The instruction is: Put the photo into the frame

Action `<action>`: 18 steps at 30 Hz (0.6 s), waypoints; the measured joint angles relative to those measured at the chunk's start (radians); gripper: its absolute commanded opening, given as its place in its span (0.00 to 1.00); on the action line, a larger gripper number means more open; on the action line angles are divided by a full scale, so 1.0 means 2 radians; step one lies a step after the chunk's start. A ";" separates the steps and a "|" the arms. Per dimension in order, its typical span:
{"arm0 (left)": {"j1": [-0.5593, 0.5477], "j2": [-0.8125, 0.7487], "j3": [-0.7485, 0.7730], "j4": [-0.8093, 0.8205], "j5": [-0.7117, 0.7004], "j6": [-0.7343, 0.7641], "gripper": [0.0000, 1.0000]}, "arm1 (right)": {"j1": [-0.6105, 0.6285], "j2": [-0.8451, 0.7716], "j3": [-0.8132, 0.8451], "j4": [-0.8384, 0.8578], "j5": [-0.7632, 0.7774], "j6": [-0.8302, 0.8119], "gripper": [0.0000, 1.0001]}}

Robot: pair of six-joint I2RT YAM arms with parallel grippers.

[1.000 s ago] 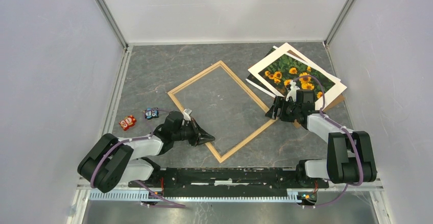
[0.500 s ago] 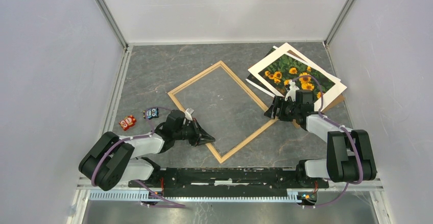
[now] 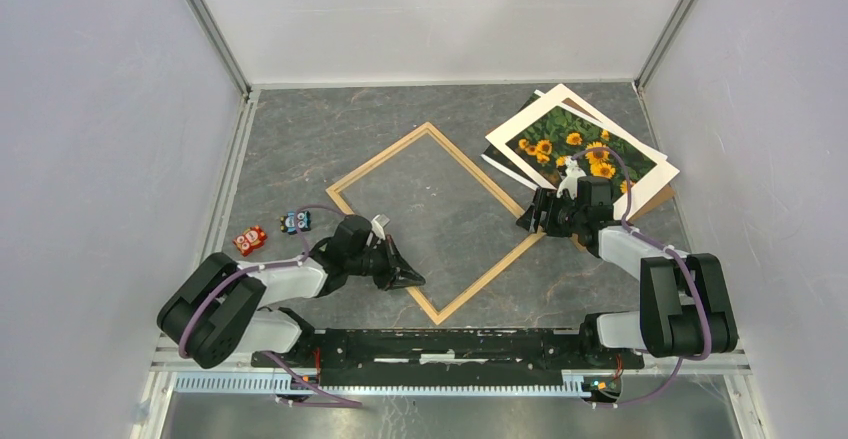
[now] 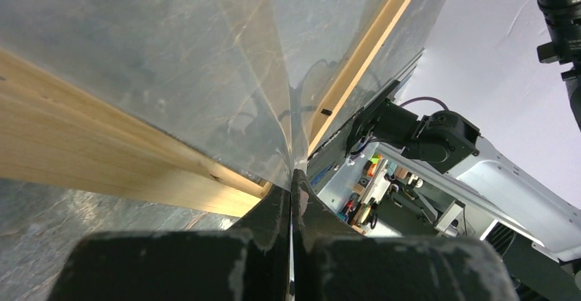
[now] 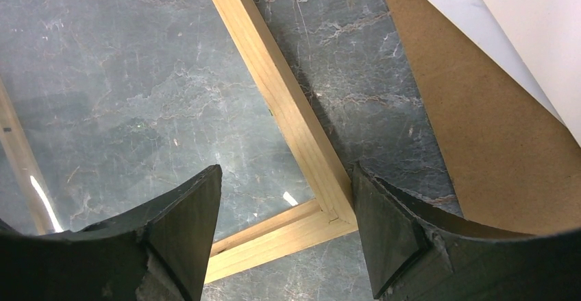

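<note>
The frame (image 3: 380, 156) lies as a diamond of light wood on the grey table, with a clear pane (image 4: 171, 54) in it. My left gripper (image 3: 412, 281) is shut, its tips (image 4: 293, 174) at the inner edge of the frame's near-left strip (image 4: 103, 164). I cannot tell if it pinches anything. The photo (image 3: 585, 149), sunflowers up, rests on a stack of sheets at the back right. My right gripper (image 3: 535, 215) hangs open over the frame's right corner (image 5: 329, 212), touching its outer edge, with a finger on each side (image 5: 185, 225).
A brown backing board (image 5: 473, 109) and a white sheet (image 5: 534, 33) lie just right of the frame's corner, under the photo. Two small toys, red (image 3: 250, 240) and blue (image 3: 295, 222), sit at the left. Walls close in the table on three sides.
My left gripper has crept a little toward the near edge, still shut, and the frame has shifted slightly with it. The right gripper has barely moved.
</note>
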State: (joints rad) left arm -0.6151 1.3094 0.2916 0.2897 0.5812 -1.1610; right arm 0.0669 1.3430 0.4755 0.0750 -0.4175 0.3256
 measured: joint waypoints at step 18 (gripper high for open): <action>-0.004 -0.064 0.006 -0.051 -0.056 0.005 0.44 | 0.003 0.001 0.000 0.001 0.002 0.000 0.75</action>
State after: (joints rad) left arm -0.6239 1.1809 0.3038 0.1867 0.4690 -1.1515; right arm 0.0723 1.3453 0.4755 0.0765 -0.4145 0.3248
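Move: My left fingertips, pointing right and down, pinch the near corner of the clear sheet. The frame's near corner is about 8 cm back, 3 cm to the right and 3 cm lower; the frame's near-left rail runs some 4 cm to my left, and its right corner is about 11 cm ahead and 27 cm right. My right hand straddles that right corner, roughly 2 cm to its right, with the near corner some 20 cm back and 21 cm left. My left fingers let go of the clear sheet's corner, spreading from shut to about two-fifths open. The hand dips barely half a centimetre first, then eases up and forward by about 1.5 cm each, away from the frame's near corner. My right hand stays put, fingers wide, one finger still against the outside of the frame's right corner. ##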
